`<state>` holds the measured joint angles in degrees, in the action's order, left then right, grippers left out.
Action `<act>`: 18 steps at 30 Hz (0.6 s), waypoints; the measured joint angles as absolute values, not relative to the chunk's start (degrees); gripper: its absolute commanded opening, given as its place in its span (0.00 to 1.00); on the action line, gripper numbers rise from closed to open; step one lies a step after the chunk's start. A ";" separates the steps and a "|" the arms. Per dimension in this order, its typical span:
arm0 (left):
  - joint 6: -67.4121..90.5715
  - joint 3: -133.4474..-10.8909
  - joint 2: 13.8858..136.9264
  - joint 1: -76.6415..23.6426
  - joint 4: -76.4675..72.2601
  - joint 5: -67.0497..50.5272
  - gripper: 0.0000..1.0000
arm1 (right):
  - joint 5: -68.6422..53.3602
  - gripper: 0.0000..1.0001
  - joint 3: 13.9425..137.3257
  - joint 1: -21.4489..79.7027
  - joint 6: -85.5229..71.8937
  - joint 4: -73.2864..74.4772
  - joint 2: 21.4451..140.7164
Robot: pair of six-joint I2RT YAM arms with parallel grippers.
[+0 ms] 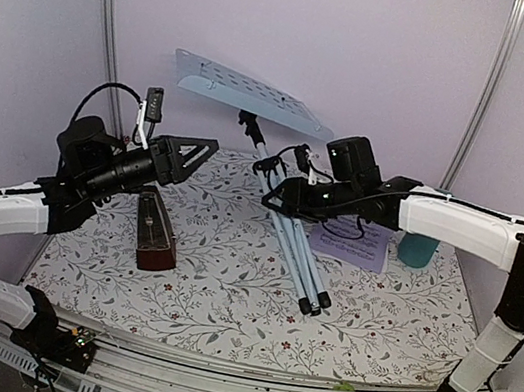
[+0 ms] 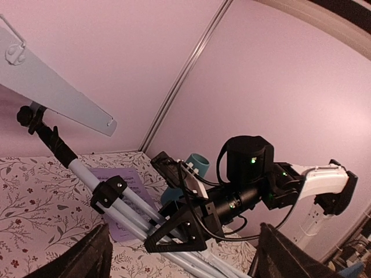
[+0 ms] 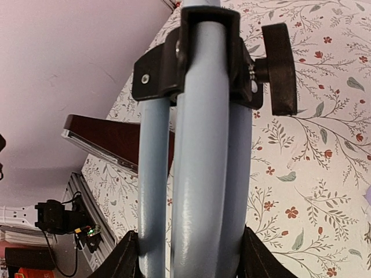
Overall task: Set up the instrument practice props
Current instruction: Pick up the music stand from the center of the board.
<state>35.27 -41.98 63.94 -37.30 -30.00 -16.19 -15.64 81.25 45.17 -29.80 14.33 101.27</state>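
Note:
The music stand leans back with its pale-blue perforated desk (image 1: 245, 92) raised toward the rear wall. Its folded pale-blue legs (image 1: 295, 253) slant down to black feet on the table. My right gripper (image 1: 277, 196) is shut on those legs just below the black collar; in the right wrist view the legs (image 3: 203, 174) fill the gap between its fingers (image 3: 124, 260). My left gripper (image 1: 199, 152) hangs open in the air above the dark-red-brown metronome (image 1: 156, 233), holding nothing. In the left wrist view its fingers (image 2: 87, 260) frame the stand's legs (image 2: 116, 202). The lilac sheet music (image 1: 350, 242) lies flat right of the legs.
A teal cup (image 1: 418, 249) stands at the right, behind the right forearm. The floral tablecloth (image 1: 225, 291) covers the table. Purple walls with metal posts (image 1: 106, 16) close in the back and sides. The metronome (image 3: 110, 139) stands upright left of the stand's legs.

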 measured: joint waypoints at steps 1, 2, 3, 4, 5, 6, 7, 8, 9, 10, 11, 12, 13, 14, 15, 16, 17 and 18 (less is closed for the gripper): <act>35.40 -41.67 63.64 -37.41 -31.00 -16.03 0.83 | -16.16 0.00 81.08 45.08 -30.09 13.69 100.60; 35.57 -41.47 63.33 -37.45 -31.70 -15.86 0.82 | -16.71 0.00 80.90 45.01 -30.28 13.26 99.92; 35.73 -41.34 63.18 -37.50 -32.51 -15.64 0.80 | -17.37 0.00 80.79 44.97 -30.59 12.86 99.20; 36.03 -41.25 62.98 -37.52 -33.17 -15.33 0.77 | -18.04 0.00 80.71 44.93 -30.79 12.47 98.63; 36.40 -41.15 62.89 -37.54 -33.71 -14.76 0.75 | -19.03 0.00 80.47 44.91 -31.14 11.53 97.86; 36.84 -41.08 62.87 -37.56 -34.11 -14.22 0.72 | -19.57 0.00 80.25 44.91 -31.38 10.76 97.30; 37.34 -41.08 62.89 -37.58 -34.35 -13.61 0.71 | -20.23 0.00 80.03 44.86 -31.62 9.96 96.77; 37.93 -41.06 62.94 -37.60 -34.41 -12.78 0.70 | -21.04 0.00 79.81 44.82 -31.94 9.08 96.20; 38.65 -41.08 63.02 -37.60 -34.48 -12.03 0.68 | -22.11 0.00 79.61 44.82 -32.25 8.14 95.57; 39.31 -41.06 63.20 -37.60 -34.50 -11.33 0.67 | -23.29 0.00 79.37 44.80 -32.62 7.07 95.00; 40.05 -41.08 63.51 -37.63 -34.63 -10.70 0.67 | -24.40 0.00 79.02 44.69 -32.88 5.78 94.50; 40.80 -41.15 63.96 -37.63 -34.65 -10.02 0.67 | -25.58 0.00 78.72 44.60 -33.17 4.54 94.08; 41.34 -41.36 64.60 -37.60 -34.61 -9.63 0.67 | -26.55 0.00 78.50 44.60 -33.32 3.42 93.80; 41.93 -41.95 65.58 -37.60 -34.46 -9.50 0.67 | -27.79 0.00 78.11 44.56 -33.65 1.98 93.49; 42.28 -42.52 66.43 -37.60 -34.41 -9.43 0.67 | -29.04 0.00 77.71 44.53 -33.82 0.60 93.27; 42.78 -43.42 67.53 -37.60 -34.24 -9.50 0.67 | -30.35 0.00 77.23 44.53 -34.13 -0.99 93.06; 43.13 -44.64 68.75 -37.60 -34.13 -9.63 0.66 | -31.75 0.00 76.79 44.53 -34.44 -2.42 92.95; 43.31 -45.58 69.56 -37.60 -34.00 -9.80 0.66 | -33.01 0.00 76.44 44.56 -34.79 -3.73 92.95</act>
<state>43.31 -45.58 69.56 -37.60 -34.00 -9.80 -33.01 76.44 44.56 -34.79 -3.73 92.95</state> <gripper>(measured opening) 0.666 0.498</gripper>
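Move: The right hand already grips the music stand's legs; the stand's black collar sits about 6 cm ahead, 3 cm left and 4 cm above this hand. From the right hand, the purple sheet music lies some 16 cm ahead, 22 cm right and the brown box roughly 3 cm ahead, 23 cm left, both close to 20 cm below. From the empty left hand, the collar is about 11 cm ahead, 14 cm right and 10 cm lower. Right hand raises the held music stand about 11 cm and back, tilting its head up; left eases forward, narrowing. ##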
